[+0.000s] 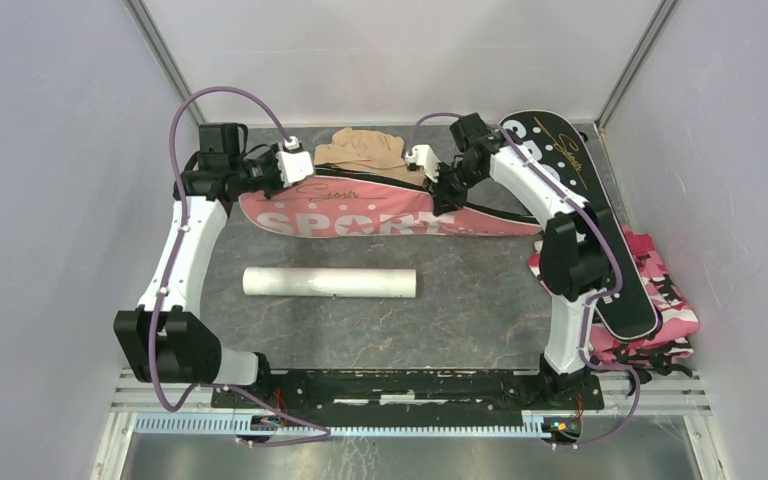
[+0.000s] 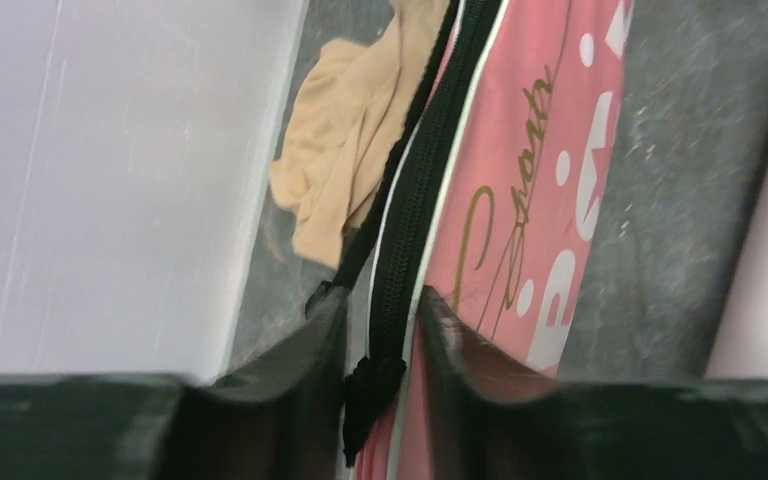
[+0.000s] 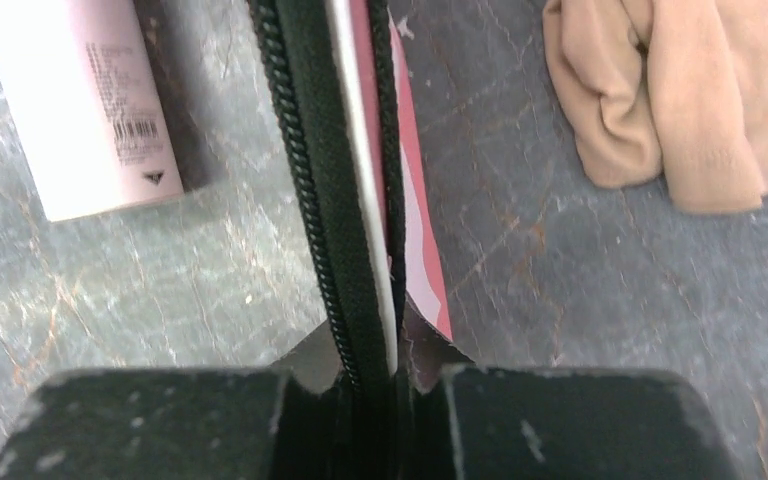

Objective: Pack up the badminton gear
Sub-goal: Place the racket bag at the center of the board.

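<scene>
The pink "SPORT" cover [image 1: 360,215] is held up across the back of the table. My left gripper [image 1: 295,172] is at its left end. In the left wrist view the jaws [image 2: 383,305] stand narrow, and the cover's black zipper edge [image 2: 410,200] fills the gap between them. My right gripper [image 1: 440,188] is at the cover's narrow right part, shut tight [image 3: 370,360] on the zipper edge [image 3: 320,180]. The long white tube [image 1: 330,282] lies loose in the middle. The black cover [image 1: 580,210] lies at the right, behind the right arm.
A tan cloth [image 1: 360,150] is bunched behind the pink cover, near the back wall. The black cover rests on a folded pink camouflage cloth [image 1: 660,290] at the right edge. Pale walls close in on both sides.
</scene>
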Robot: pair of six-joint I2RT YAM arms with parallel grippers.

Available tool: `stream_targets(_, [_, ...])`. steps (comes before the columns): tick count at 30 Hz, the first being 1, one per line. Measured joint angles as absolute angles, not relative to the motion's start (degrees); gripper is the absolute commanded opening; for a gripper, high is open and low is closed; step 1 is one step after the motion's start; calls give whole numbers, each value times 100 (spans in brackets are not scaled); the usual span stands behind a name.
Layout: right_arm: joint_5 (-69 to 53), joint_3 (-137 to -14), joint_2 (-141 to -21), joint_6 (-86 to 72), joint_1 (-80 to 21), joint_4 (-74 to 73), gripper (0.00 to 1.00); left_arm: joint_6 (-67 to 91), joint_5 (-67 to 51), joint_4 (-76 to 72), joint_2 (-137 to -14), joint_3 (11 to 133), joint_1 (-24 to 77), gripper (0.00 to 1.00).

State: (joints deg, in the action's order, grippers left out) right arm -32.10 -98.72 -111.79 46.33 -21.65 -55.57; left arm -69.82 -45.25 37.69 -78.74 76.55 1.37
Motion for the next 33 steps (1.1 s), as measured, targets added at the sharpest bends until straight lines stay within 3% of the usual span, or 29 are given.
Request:
stream_targets(5, [-3435, -10433, -11867, 4309, -2259, -5500, 0, -7024, -4198, 3935, -8099, 7950, 47, 98])
stream_targets(6, [-3509, -10490, -11957, 4230, -2279, -5481, 0, -7046, -4156, 3938, -8112, 7953, 45, 100])
stream_targets(11, [-3835, -10672, -12208, 3822, -2294, -5236, 1, -6746, -3719, 3328, -8066, 7743, 45, 100])
stream_targets(21, [-3780, -11026, -12623, 2969, -2327, -4252, 31, -5723, -2593, 1227, -7432, 6919, 45, 100])
stream_targets(24, [-3546, -11196, -12728, 2978, -2324, -3933, 35, -5590, -2423, 891, -7183, 6768, 45, 100])
stream_targets(30, [-3164, -11205, -12779, 3194, -2327, -3680, 33, -5511, -2388, 692, -6945, 6665, 45, 100])
stream_targets(33, [-3050, -11205, -12783, 3332, -2327, -3667, 44, -5448, -2418, 698, -6936, 6608, 45, 100])
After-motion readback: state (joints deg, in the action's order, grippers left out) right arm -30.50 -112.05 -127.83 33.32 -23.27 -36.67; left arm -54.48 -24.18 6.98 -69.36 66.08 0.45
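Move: My right hand pinches the pink racket bag's upper zip edge; the bag's middle is about 11 cm to the left, roughly level forward, 5 cm lower. The beige cloth lies some 12 cm ahead and 14 left, 10 below. My left hand, already starting to open, has the bag's head end, with the bag's middle about 20 cm right, 5 back, 10 below; from it the white tube lies 22 cm back, 6 right, 22 below. I let the bag's head end go from my left hand, opening wide while I carry the hand forward and left, then up about 7 cm, turning it some 25 degrees counter-clockwise and tipping the fingers up. With my right hand I keep the zip edge between my fingers, drawing it left and slightly down, then forward over the beige cloth, the grip loosening late. ##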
